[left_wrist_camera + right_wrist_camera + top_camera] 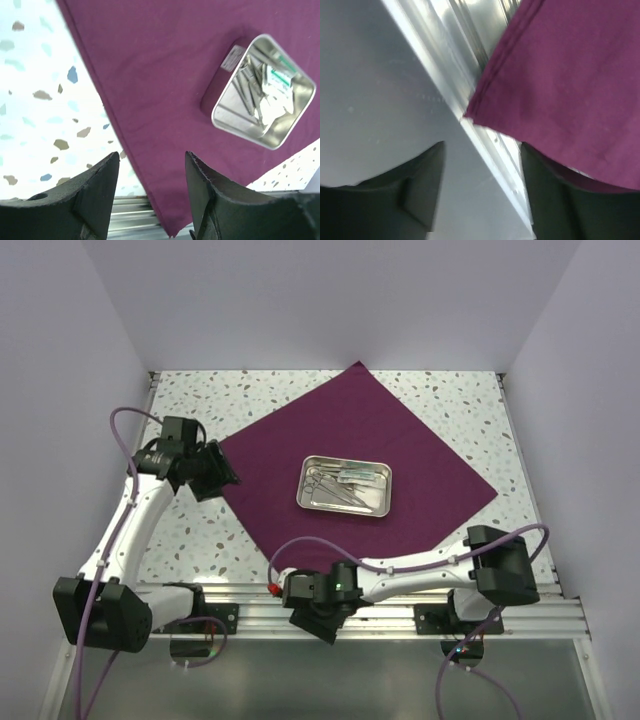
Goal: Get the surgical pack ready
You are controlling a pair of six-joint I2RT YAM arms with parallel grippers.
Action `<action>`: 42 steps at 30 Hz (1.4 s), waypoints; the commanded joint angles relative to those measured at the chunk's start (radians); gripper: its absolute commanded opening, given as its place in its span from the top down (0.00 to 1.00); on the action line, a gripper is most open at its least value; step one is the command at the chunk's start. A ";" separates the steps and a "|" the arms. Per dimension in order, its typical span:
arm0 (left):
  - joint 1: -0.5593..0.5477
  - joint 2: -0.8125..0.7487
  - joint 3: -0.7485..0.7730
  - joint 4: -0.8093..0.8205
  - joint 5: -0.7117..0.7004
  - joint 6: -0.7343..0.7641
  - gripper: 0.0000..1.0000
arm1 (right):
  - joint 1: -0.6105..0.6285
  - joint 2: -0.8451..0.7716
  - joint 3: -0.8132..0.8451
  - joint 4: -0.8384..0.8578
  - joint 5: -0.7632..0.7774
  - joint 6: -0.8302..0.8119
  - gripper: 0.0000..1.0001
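Observation:
The surgical pack's dark-purple cloth [370,430] lies flat on the speckled table like a diamond. A steel tray [345,486] of instruments sits at its middle. My left gripper [222,478] hovers at the cloth's left corner, open. In the left wrist view the cloth's [150,75] edge runs between the spread left gripper [152,165] fingers, and the tray [260,95] shows up right. My right gripper [316,618] is over the front rail, just short of the cloth's near corner. It [482,155] is open and holds nothing, and the cloth's [570,75] corner lies ahead of it.
An aluminium rail [400,615] runs along the table's near edge under the arm bases. White walls close in the table on the left, right and back. Speckled tabletop [190,530] shows left of the cloth.

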State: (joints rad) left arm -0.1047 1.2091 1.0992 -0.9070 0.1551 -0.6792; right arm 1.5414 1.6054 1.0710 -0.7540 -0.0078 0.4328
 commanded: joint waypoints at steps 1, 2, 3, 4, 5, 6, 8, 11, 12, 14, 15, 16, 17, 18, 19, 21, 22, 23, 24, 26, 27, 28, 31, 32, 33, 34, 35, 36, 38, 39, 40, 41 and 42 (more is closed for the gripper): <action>0.007 -0.066 -0.045 -0.044 -0.008 -0.023 0.41 | 0.022 0.039 0.024 0.090 0.107 0.049 0.39; 0.007 -0.080 -0.050 -0.056 -0.008 -0.023 0.41 | 0.028 0.066 0.027 0.097 0.135 0.056 0.41; 0.007 -0.100 -0.056 -0.061 -0.011 -0.022 0.41 | 0.028 0.076 0.033 0.102 0.144 0.058 0.43; 0.007 -0.109 -0.064 -0.066 -0.012 -0.020 0.41 | 0.029 0.086 0.038 0.105 0.152 0.060 0.44; 0.007 -0.117 -0.068 -0.075 -0.012 -0.020 0.41 | 0.034 0.099 0.043 0.108 0.160 0.060 0.44; 0.007 -0.129 -0.073 -0.076 -0.011 -0.019 0.41 | 0.034 0.105 0.044 0.111 0.164 0.066 0.44; 0.007 -0.140 -0.088 -0.081 -0.005 -0.019 0.41 | 0.039 0.122 0.044 0.120 0.158 0.067 0.44; 0.007 -0.158 -0.101 -0.079 0.000 -0.016 0.41 | 0.046 0.143 0.038 0.124 0.152 0.076 0.45; 0.007 -0.161 -0.102 -0.079 0.004 -0.014 0.41 | 0.049 0.148 0.034 0.128 0.157 0.078 0.45; 0.007 -0.163 -0.108 -0.079 0.008 -0.011 0.41 | 0.049 0.159 0.030 0.133 0.161 0.083 0.46; 0.007 -0.164 -0.111 -0.078 0.009 -0.010 0.41 | 0.052 0.172 0.029 0.133 0.163 0.089 0.48; 0.007 -0.166 -0.111 -0.078 0.012 -0.010 0.41 | 0.052 0.179 0.030 0.133 0.176 0.090 0.50; 0.007 -0.169 -0.113 -0.076 0.015 -0.010 0.41 | 0.052 0.188 0.030 0.128 0.184 0.093 0.52; 0.007 -0.171 -0.116 -0.073 0.023 -0.010 0.41 | 0.052 0.201 0.038 0.121 0.193 0.102 0.58; 0.007 -0.169 -0.119 -0.072 0.026 -0.010 0.41 | 0.052 0.208 0.040 0.114 0.198 0.106 0.60; 0.007 -0.168 -0.119 -0.072 0.032 -0.007 0.41 | 0.052 0.214 0.038 0.104 0.200 0.122 0.65; 0.007 -0.168 -0.121 -0.072 0.034 -0.005 0.41 | 0.051 0.208 0.034 0.101 0.201 0.130 0.67; 0.007 -0.168 -0.122 -0.070 0.034 -0.002 0.41 | 0.052 0.203 0.029 0.094 0.207 0.136 0.68; 0.007 -0.163 -0.121 -0.070 0.034 -0.002 0.41 | 0.052 0.199 0.021 0.088 0.209 0.141 0.70; 0.007 -0.160 -0.121 -0.066 0.034 -0.003 0.41 | 0.051 0.182 0.017 0.071 0.241 0.145 0.76; 0.007 -0.157 -0.119 -0.064 0.037 -0.005 0.41 | 0.051 0.179 0.012 0.062 0.250 0.149 0.78; 0.007 -0.154 -0.119 -0.061 0.038 -0.003 0.41 | 0.046 0.176 0.010 0.058 0.256 0.149 0.79; 0.007 -0.146 -0.121 -0.049 0.046 -0.006 0.41 | 0.045 0.174 0.001 0.050 0.253 0.141 0.82; 0.007 -0.141 -0.121 -0.047 0.047 -0.006 0.41 | 0.045 0.172 -0.002 0.050 0.256 0.141 0.84; 0.007 -0.140 -0.124 -0.044 0.050 -0.006 0.41 | 0.043 0.171 -0.006 0.048 0.262 0.139 0.88; 0.007 -0.138 -0.122 -0.041 0.052 -0.006 0.41 | 0.045 0.166 -0.008 0.042 0.269 0.135 0.92; 0.007 -0.132 -0.124 -0.040 0.054 -0.010 0.41 | 0.043 0.156 -0.009 0.039 0.276 0.132 0.96; 0.007 -0.131 -0.124 -0.038 0.057 -0.008 0.41 | 0.043 0.149 -0.009 0.035 0.285 0.130 0.96; 0.007 -0.126 -0.124 -0.032 0.057 -0.013 0.41 | 0.031 0.130 0.003 0.018 0.285 0.121 1.00; 0.007 -0.123 -0.124 -0.032 0.055 -0.013 0.41 | 0.026 0.123 0.009 0.010 0.287 0.116 1.00; 0.007 -0.120 -0.121 -0.032 0.052 -0.013 0.41 | 0.017 0.116 0.017 -0.002 0.290 0.107 1.00; 0.007 -0.114 -0.114 -0.032 0.052 -0.013 0.41 | 0.014 0.110 0.032 -0.005 0.290 0.101 1.00; 0.007 -0.111 -0.111 -0.032 0.052 -0.014 0.41 | 0.010 0.099 0.043 -0.013 0.292 0.096 1.00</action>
State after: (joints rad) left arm -0.1047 1.0889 0.9833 -0.9668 0.1917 -0.6884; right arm 1.5764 1.7519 1.0920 -0.6876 0.2012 0.5564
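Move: The cloth's near corner, draped over the metal rail at the table's front, lies just beneath the right hand: about 3 cm to its left, 1 cm ahead and roughly 4 cm below. The middle of the metal rail is about 5 cm ahead and 6 cm down; the filled tray sits some 34 cm ahead, 2 cm to the right and 3 cm lower. From the left hand that corner is about 27 cm back, 22 cm right and 15 cm below. The right fingertips come down around the cloth's near corner and pinch it, sinking about 3.5 cm while going some 3 cm left, then shutting fully. While the fingers finish closing, the hand eases about 2 cm forward and slightly right, tilting some 10 degrees. The left hand, empty and half open, draws back about 4 cm above the table and cloth's left side and sinks a little. ##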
